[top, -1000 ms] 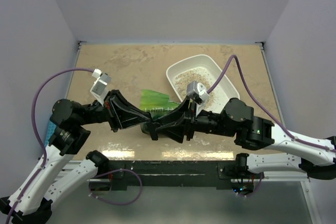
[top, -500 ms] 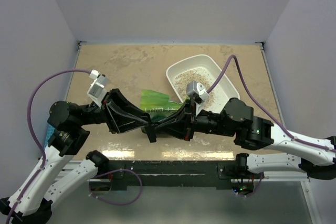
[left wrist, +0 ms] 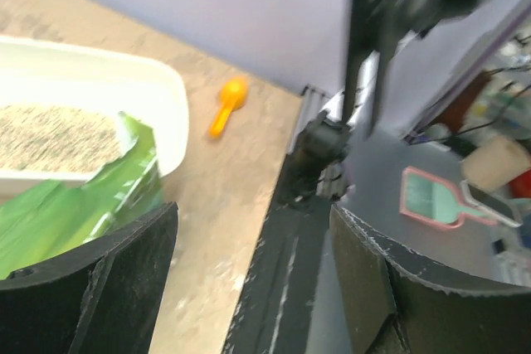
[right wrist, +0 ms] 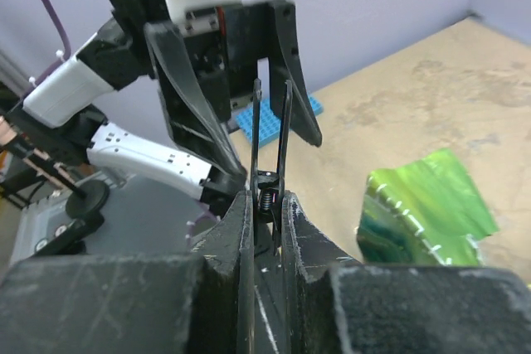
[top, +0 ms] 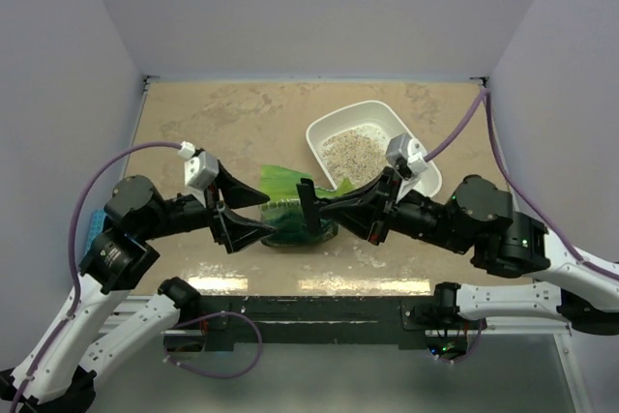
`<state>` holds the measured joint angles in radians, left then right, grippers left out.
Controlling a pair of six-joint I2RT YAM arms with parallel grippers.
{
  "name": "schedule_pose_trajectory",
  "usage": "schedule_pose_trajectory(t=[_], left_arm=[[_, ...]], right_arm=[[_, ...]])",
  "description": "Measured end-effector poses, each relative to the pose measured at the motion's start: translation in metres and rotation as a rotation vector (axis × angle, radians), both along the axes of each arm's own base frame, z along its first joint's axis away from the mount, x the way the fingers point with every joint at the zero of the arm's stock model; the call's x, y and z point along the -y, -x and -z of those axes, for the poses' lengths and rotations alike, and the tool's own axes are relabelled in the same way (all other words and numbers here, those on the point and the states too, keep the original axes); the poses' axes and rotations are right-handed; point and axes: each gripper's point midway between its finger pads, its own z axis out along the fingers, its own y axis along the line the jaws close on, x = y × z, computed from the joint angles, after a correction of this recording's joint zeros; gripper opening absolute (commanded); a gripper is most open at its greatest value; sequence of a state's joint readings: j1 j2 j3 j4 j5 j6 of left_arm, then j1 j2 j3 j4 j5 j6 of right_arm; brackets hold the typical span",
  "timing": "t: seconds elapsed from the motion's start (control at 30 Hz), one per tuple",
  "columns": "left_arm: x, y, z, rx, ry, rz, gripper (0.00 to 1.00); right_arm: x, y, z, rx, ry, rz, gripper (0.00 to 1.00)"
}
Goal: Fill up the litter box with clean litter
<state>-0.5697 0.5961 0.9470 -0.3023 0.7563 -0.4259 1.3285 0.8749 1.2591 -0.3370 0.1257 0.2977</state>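
The white litter box (top: 418, 157) sits at the back right of the table, with clean litter (top: 350, 150) heaped inside; the left wrist view shows the litter box (left wrist: 170, 101) and litter (left wrist: 50, 128) too. A crinkled green bag (top: 285, 208) lies in front of it, between the two arms. My right gripper (top: 325, 208) is shut on a black spring clip (right wrist: 270, 134), which it holds upright over the bag. My left gripper (top: 267, 213) stands open just left of the bag (left wrist: 75, 205), with nothing between its fingers (left wrist: 99, 275).
An orange scoop (left wrist: 227, 107) lies on the tabletop to the front right of the litter box. A blue pad (top: 92, 235) sits at the table's left edge. The near table edge (left wrist: 290, 230) shows in the left wrist view, and a teal dustpan (left wrist: 433, 198) lies off the table.
The left gripper opened and let go of the clip. The right gripper closed on the clip and carried it up and to the right.
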Motion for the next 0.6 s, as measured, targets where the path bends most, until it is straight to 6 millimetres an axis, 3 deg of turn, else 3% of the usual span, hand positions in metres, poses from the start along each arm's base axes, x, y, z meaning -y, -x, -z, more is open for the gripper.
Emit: schedule_pose_trajectory(t=[0.23,0.43,0.6], left_arm=[[-0.001,-0.045,0.058,0.017,-0.208,-0.129,0.78],[0.005,-0.071,0.11,0.01,-0.34,-0.135,0.76],[0.005,-0.079,0.13,0.071,-0.379,-0.127,0.79]], right_arm=[[0.024,-0.014,-0.02,0.081,0.06,0.092,0.0],[0.017,-0.025,0.012,0.136,0.221,0.111,0.0],[0.015,-0.026,0.041,0.157,0.309,0.096,0.0]])
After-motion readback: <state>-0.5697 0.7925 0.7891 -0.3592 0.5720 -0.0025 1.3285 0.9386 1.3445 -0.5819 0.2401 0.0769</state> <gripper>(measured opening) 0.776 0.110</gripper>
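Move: The green litter bag lies some 16 cm ahead of the empty, open left hand, about 3 cm to its right and 28 cm below. The right hand already holds the black clip, roughly 7 cm right of the left hand, level with it fore and aft and 6 cm higher; from the right hand the bag is some 18 cm ahead, 4 cm left and 34 cm down. The litter box sits about 20 cm beyond the bag and 19 cm to its right. Down about 13 cm and forward 8, the left hand swoops towards the bag with fingers staying open, their tips tilting down some 20 degrees, and eases off still clear of the bag. The right hand first lifts slightly and draws right, away from the left, then sinks and edges forward towards the bag, ending about 4 cm lower, its fingers dipping too and keeping hold of the clip. ##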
